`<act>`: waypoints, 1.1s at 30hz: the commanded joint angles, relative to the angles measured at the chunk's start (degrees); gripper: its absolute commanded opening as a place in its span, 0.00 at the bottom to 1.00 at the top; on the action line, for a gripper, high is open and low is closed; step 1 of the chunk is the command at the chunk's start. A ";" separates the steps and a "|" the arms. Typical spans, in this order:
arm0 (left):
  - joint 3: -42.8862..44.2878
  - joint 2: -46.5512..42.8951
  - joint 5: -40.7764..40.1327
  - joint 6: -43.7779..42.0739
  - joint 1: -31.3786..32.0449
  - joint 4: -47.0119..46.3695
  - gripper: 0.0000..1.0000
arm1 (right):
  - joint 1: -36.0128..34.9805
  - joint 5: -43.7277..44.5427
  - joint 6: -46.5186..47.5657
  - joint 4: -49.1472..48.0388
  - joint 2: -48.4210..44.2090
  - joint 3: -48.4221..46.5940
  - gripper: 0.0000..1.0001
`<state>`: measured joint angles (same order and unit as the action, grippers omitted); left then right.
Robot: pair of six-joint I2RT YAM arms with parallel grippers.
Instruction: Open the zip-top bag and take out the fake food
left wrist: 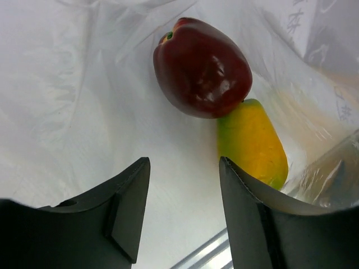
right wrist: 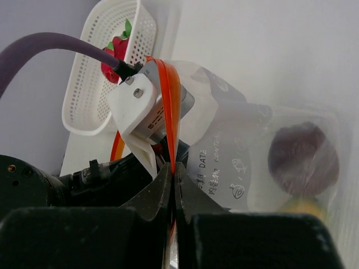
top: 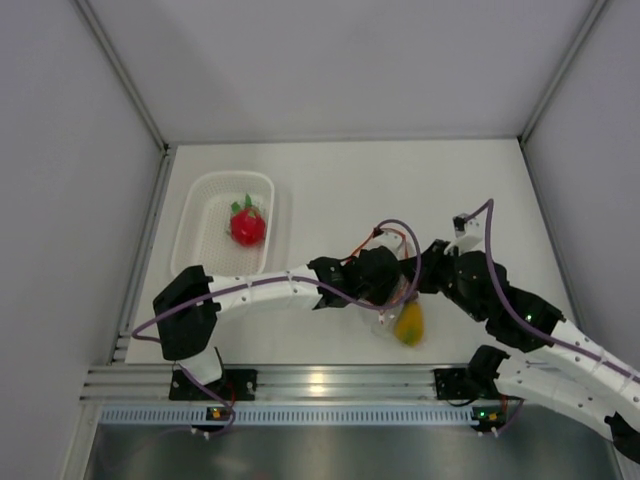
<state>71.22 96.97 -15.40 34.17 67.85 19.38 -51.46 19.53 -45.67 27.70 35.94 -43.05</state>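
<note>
The clear zip-top bag (top: 392, 318) lies near the front middle of the table, and my left gripper (left wrist: 184, 163) reaches into its mouth. Its fingers stand open with nothing between them. Just ahead of them inside the bag lie a dark maroon fake fruit (left wrist: 202, 67) and a yellow-orange one (left wrist: 253, 144), touching each other. My right gripper (right wrist: 174, 171) is shut on the bag's orange zip strip (right wrist: 171, 95), holding the mouth up. Through the bag wall (right wrist: 247, 145) the maroon fruit (right wrist: 303, 159) shows. A red fake fruit with green leaves (top: 247, 226) sits in the basket.
A white perforated basket (top: 205, 205) stands at the back left of the table. Grey walls close in the left, back and right sides. An aluminium rail (top: 320, 385) runs along the near edge between the two arm bases.
</note>
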 commanded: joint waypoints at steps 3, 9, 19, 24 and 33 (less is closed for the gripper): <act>3.48 -1.70 3.00 2.04 -0.62 5.94 0.58 | -1.27 1.47 -4.16 1.30 -0.17 -0.73 0.00; 8.83 5.59 9.15 5.28 -0.79 5.67 0.55 | -1.27 5.77 -4.96 4.37 -4.04 1.30 0.00; 13.23 13.94 10.56 11.26 -0.53 1.45 0.68 | -1.27 7.71 -4.78 8.59 -8.25 5.34 0.00; 13.50 16.14 9.59 12.85 -0.27 0.14 0.78 | -1.27 7.63 -3.55 9.74 -8.70 5.78 0.00; 12.19 18.96 5.30 16.62 0.26 -9.79 0.86 | -1.36 6.57 -2.14 11.40 -9.31 7.19 0.00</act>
<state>83.33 115.50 -6.92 48.03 67.92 17.39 -52.12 26.33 -49.04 37.67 27.66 -35.68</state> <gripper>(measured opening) 0.863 0.006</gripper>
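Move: The dark-red fake food lies in the bag ahead of my left fingers: about 7 cm to the right, 3 cm forward and 9 cm below. The yellow fake food lies against its near side, about 4 cm back, 5 cm right and 10 cm below my left hand. The bag rim pinched in my right hand is roughly 10 cm above my left hand and 2 cm right. From my right hand the dark-red food is about 3 cm forward, 6 cm right and 20 cm below. I reach deeper into the bag with my left hand, after a slight shift back, going about 7 cm right and 6 cm down towards the dark-red food while the fingers spread from half open to nearly wide and tip some 15 degrees. My right hand keeps its pinch on the orange-edged rim and carries it about 6 cm down and 4–5 cm right. ##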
